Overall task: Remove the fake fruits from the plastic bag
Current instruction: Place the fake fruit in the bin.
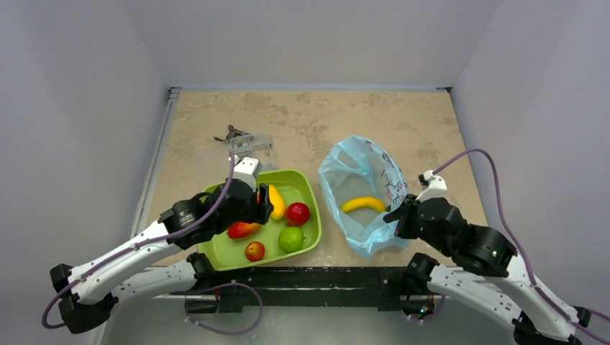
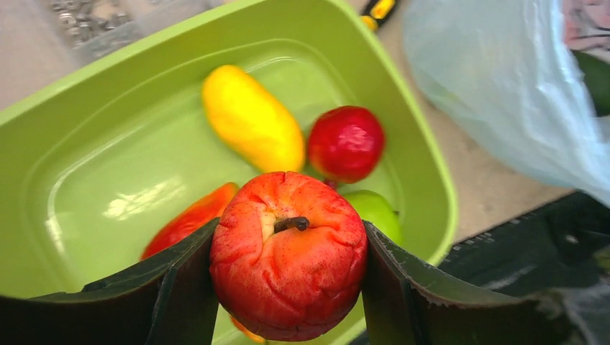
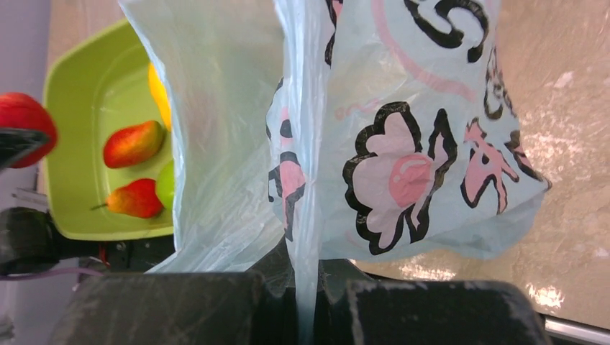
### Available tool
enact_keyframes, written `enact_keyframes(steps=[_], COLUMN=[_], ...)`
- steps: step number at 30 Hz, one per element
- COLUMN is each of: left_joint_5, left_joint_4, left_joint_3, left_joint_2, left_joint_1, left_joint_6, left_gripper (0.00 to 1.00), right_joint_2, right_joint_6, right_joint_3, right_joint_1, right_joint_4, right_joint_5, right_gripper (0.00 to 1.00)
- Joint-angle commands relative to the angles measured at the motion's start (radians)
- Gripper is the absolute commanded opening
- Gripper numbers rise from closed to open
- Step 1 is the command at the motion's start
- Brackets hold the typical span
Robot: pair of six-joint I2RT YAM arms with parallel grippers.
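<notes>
My left gripper [image 2: 289,237] hangs over the lime-green tray [image 1: 226,257], shut on a red round fake fruit [image 2: 288,280] with a dark stem. Below it in the tray lie a red-orange mango [image 2: 188,219], another red round fruit [image 2: 346,142], a green apple [image 2: 375,210] and a small red-yellow pear [image 1: 254,251]. The light blue plastic bag [image 1: 374,169] lies open to the right of the tray, with a yellow banana [image 1: 363,204] inside. At the bag's right edge my right gripper [image 3: 308,291] is shut, pinching a fold of the film [image 3: 306,215].
A plain orange-yellow oval fruit [image 2: 252,118] also lies in the tray. A clear plastic piece with a dark object [image 1: 244,142] sits behind the tray. A black frame [image 1: 324,277] runs along the table's near edge, and walls close in the sides and back.
</notes>
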Motion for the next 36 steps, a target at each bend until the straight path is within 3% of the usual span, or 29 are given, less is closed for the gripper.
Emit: enact_keyframes(steps=[1,5,9,17,24,25,29,36], left_joint_5=[-0.149,-0.187,-0.046,0.216,0.27,0.271,0.274,0.262], left_joint_4=[0.009,0.0,0.044,0.198,0.274,0.282,0.278,0.216], left_joint_3=[-0.011,0.018,0.024,-0.136,-0.245,-0.254,-0.263,-0.224], left_joint_2=[0.052,0.206,0.296,0.284,0.243,0.238,0.245,0.216], left_joint_1=[0.069,0.142,0.155,0.153,0.153,0.153,0.153,0.153], left_joint_6=[0.095,0.086,0.024,-0.093,-0.12,-0.122,-0.111,-0.096], left_gripper=[0.0,0.0,0.0,0.0,0.0,0.03,0.49,0.93], right_joint_2=[0.038,0.047,0.006,-0.079,-0.055,-0.056,-0.081,-0.079], right_joint_6=[-0.011,-0.035,-0.035,-0.049,-0.067,-0.067,-0.069,-0.073], right_joint_3=[0.138,0.13,0.11,0.083,0.08,0.08,0.078,0.076], right_joint_1=[0.001,0.001,0.001,0.001,0.001,0.001,0.001,0.001], right_joint_4=[-0.042,-0.043,-0.021,0.027,0.037,0.038,0.041,0.046], right_joint_5=[0.075,0.106,0.109,0.117,0.104,0.103,0.101,0.096], right_gripper=[0.0,0.0,0.0,0.0,0.0,0.0,0.0,0.0])
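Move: Almost straight below the left hand, about 14 cm down, is the bare spot in the green bin for the held red apple, a centimetre back and to the right. From this hand the green apple lies 9 cm right and 2 cm back, the yellow mango 8 cm ahead and 3 cm right, the long red fruit 7 cm left and 1 cm ahead. From the right hand, which holds the bag's rim, that spot is some 31 cm left, 3 cm ahead and 14 cm down. Sinking about 13 cm into the green bin, the left hand first swings a few centimetres forward and left, then comes back while its fingers tip some 20 degrees steeper. There it stops and opens, letting go of the red apple. Meanwhile the right hand, still pinching the bag's rim, lifts it about 4 cm and eases slightly right, then holds. ##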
